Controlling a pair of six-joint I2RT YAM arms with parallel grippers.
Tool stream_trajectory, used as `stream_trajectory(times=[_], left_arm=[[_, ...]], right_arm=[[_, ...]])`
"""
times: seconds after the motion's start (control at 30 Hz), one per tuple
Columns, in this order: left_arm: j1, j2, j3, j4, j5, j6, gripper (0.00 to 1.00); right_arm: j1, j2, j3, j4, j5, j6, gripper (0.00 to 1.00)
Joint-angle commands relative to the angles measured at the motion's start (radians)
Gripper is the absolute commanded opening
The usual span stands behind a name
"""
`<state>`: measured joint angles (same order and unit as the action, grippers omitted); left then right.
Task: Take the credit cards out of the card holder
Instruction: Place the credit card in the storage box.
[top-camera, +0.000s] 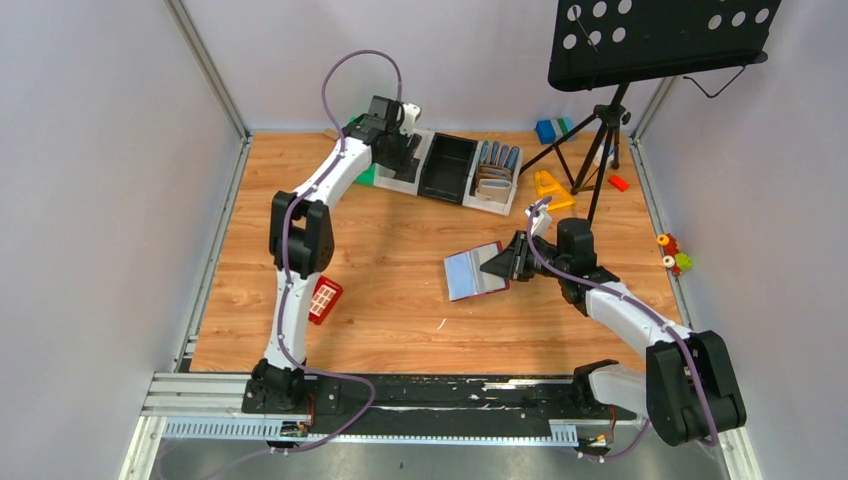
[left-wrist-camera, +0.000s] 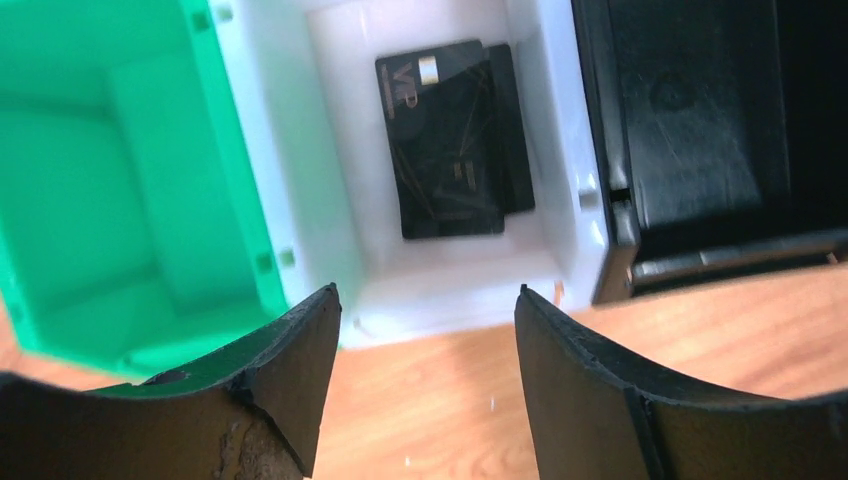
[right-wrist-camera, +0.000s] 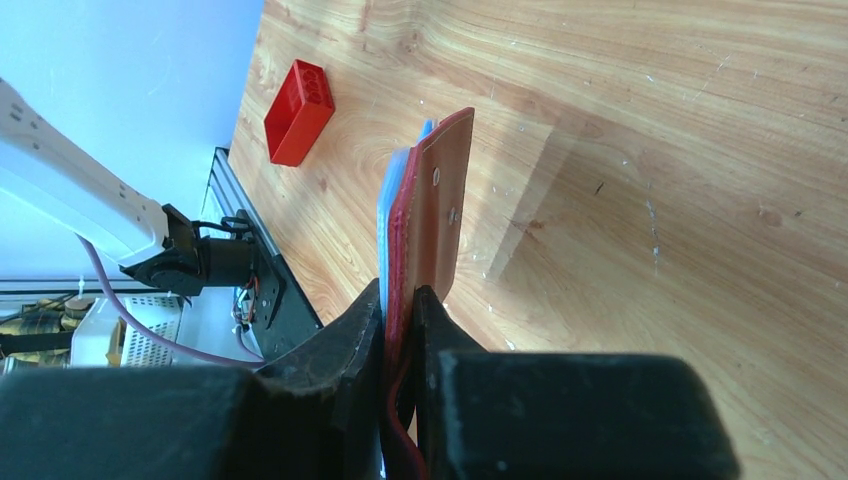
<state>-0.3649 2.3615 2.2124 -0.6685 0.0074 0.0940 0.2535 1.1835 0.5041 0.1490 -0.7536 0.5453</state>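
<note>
Two black credit cards lie stacked flat on the floor of a white bin at the back of the table. My left gripper hangs open just above that bin's near wall, holding nothing; in the top view the left gripper is over the back bins. The maroon card holder is held off the table at mid-table, its pale silvery inner face up. My right gripper is shut on its right edge. The right wrist view shows the card holder edge-on, pinched in the right gripper.
A green bin sits left of the white one and a black bin right of it. A tray of upright wallets, a music stand, a yellow piece and a red gridded piece stand around.
</note>
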Motion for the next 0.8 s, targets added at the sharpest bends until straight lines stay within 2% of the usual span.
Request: stream_trajectory(times=[0.0,0.07,0.13,0.27,0.37,0.47,0.5,0.57,0.63,0.7,0.77], left_arm=[[0.001,-0.248,-0.108,0.048,0.034,-0.038,0.73],[-0.006,-0.358,-0.234,0.089,0.064,-0.1,0.75],[-0.011,-0.486,-0.409,0.204,0.077,-0.195,0.78],[-0.021,-0.743,-0.755,0.419,0.079,-0.346,0.99],[-0.01,-0.892,-0.921,0.507,0.074,-0.43,1.0],[0.075,-1.013,-1.149,0.68,0.054,-0.691,1.0],[0.119,-1.036,-1.225,0.761,0.123,-0.744,1.0],[0.175,-1.05,-1.354,0.973,0.351,-0.83,1.0],[0.169,-1.038,-1.433,1.103,0.504,-0.89,1.0],[0.138,-1.045,-1.506,1.216,0.56,-0.918,1.0],[0.09,-1.084,-1.585,1.284,0.557,-0.9,1.0]], right_arm=[[-0.003,-0.011,0.038,0.056,-0.024,0.017,0.0],[-0.004,-0.015,0.045,0.065,-0.03,0.026,0.0],[-0.004,-0.021,0.053,0.076,-0.035,0.036,0.0],[-0.004,-0.02,0.067,0.105,-0.047,0.061,0.0],[-0.005,-0.021,0.073,0.126,-0.068,0.08,0.0],[-0.005,-0.033,0.07,0.146,-0.067,0.095,0.0],[-0.005,-0.034,0.069,0.151,-0.066,0.098,0.0],[-0.005,-0.032,0.067,0.173,-0.07,0.118,0.0],[-0.005,-0.022,0.059,0.218,-0.083,0.155,0.0],[-0.006,-0.006,0.052,0.28,-0.096,0.198,0.0],[-0.005,0.015,0.043,0.346,-0.123,0.259,0.0]])
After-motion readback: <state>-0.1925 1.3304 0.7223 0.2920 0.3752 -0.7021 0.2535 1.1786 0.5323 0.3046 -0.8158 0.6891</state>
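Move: The card holder, gripped open in the right hand, lies about 30 cm back and 13 cm to the right of the left hand, near its height. The white compartment with the black cards is some 3 cm ahead and 8 cm below the left hand; at that depth the black compartment lies 9 cm right and 1 cm ahead, the green one 8 cm left and 5 cm ahead. From the right hand, the card holder's middle is about 3 cm left, level. Left hand arcs up and back some 19 cm towards the card holder, opening wide, rolling, as right lifts holder. ##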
